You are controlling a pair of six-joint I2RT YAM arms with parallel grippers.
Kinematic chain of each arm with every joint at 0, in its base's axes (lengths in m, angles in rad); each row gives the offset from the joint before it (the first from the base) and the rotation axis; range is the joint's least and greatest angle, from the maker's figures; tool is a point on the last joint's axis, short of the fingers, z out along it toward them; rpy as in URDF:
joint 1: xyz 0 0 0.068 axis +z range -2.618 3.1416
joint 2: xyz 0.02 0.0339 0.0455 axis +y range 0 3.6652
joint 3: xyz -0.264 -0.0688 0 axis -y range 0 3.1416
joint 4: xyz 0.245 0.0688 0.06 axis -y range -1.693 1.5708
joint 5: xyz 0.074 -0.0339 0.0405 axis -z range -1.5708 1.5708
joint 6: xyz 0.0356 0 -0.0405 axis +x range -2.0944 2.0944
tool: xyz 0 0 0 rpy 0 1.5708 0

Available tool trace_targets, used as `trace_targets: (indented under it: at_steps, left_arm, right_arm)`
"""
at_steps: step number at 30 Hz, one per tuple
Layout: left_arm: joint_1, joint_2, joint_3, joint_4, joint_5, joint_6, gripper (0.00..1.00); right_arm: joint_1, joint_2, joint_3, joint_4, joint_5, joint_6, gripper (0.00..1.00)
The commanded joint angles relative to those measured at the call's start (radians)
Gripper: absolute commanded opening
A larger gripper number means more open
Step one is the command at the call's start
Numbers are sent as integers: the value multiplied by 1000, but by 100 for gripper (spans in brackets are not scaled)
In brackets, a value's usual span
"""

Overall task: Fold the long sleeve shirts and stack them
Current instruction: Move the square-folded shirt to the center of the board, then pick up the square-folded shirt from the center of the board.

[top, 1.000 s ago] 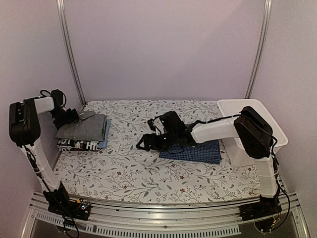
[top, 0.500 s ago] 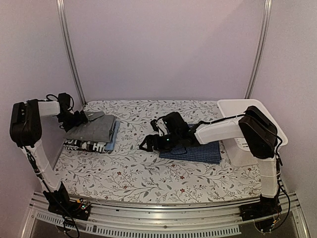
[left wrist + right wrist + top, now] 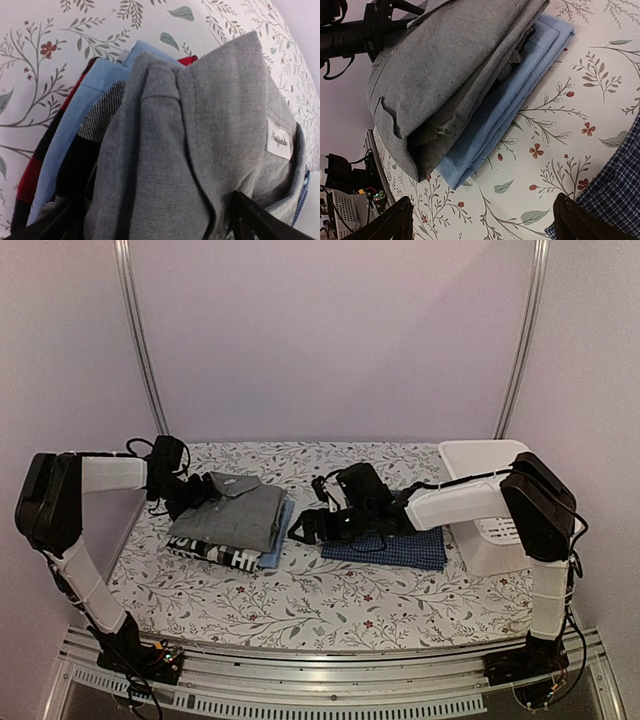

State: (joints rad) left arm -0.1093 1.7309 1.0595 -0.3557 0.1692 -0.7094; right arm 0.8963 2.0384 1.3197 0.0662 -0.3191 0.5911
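Note:
Four folded long sleeve shirts lie stacked left of centre: a grey one (image 3: 235, 512) on top, a black-and-white check one (image 3: 277, 538) under it, then a light blue one, and a red-and-black check one (image 3: 212, 553) at the bottom. My left gripper (image 3: 188, 496) presses against the stack's left side, open wide. In the left wrist view the grey shirt (image 3: 200, 125) fills the space between its jaws (image 3: 152, 210). A folded dark blue check shirt (image 3: 395, 545) lies right of centre. My right gripper (image 3: 305, 528) hovers open between the stack and this shirt, over bare tablecloth (image 3: 482, 210).
A white plastic basket (image 3: 500, 455) stands at the table's right edge, behind the right arm. The floral tablecloth (image 3: 300, 590) covers the table. Metal frame posts rise at the back corners.
The left gripper has slid the whole stack to the right, from the table's left edge towards the middle. The right gripper has drawn back slightly to the right.

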Motion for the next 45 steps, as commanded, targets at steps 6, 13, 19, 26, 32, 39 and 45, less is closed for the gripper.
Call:
trace_targets:
  at_steps: [6, 13, 19, 26, 32, 39, 45]
  left_arm:
    - [-31, -150, -123, -57, -35, -75, 100]
    - [-19, -212, -79, -141, -126, 36, 100]
    - [-18, -274, -15, -212, -166, 109, 100]
    - [-60, -340, 23, -260, -193, 146, 100]
    - [-209, -344, 103, -261, -147, 157, 100]
    - [-461, -202, 251, -216, -104, 124, 99]
    - [-626, 21, 412, -180, -64, 108, 97]
  right_arm:
    - [-3, -77, -9, -37, 45, -29, 96]
    - [-3, -114, 16, -116, 95, -51, 96]
    - [-17, -169, -3, -177, 153, -63, 96]
    - [-43, -246, -61, -227, 221, -64, 96]
    - [-93, -306, -119, -302, 312, -47, 96]
    - [-155, -378, -216, -378, 456, -17, 96]
    - [-205, -419, -297, -404, 493, 5, 96]
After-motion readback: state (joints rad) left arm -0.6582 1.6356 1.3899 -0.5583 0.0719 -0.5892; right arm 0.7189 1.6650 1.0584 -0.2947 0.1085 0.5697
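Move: The square-folded blue shirt, wanted next, lies about 19 cm right of the right hand and 4 cm farther out, some 8 cm below; from the left hand it is roughly 40 cm right and 7 cm nearer. The grey-topped shirt stack has its middle some 6 cm right of the left hand and 6 cm back, slightly below. The white basket stands about 44 cm right of the right hand and 6 cm ahead. The shirt stack is let go of at its left side: the left hand eases back about 4 cm, then climbs and sweeps right over it towards the blue shirt, ending some 15 cm higher. The blue shirt is approached by the right hand too, which travels right over it, rising then sinking again, fingers swinging clockwise and tipping down. Both grippers stay wide open. ##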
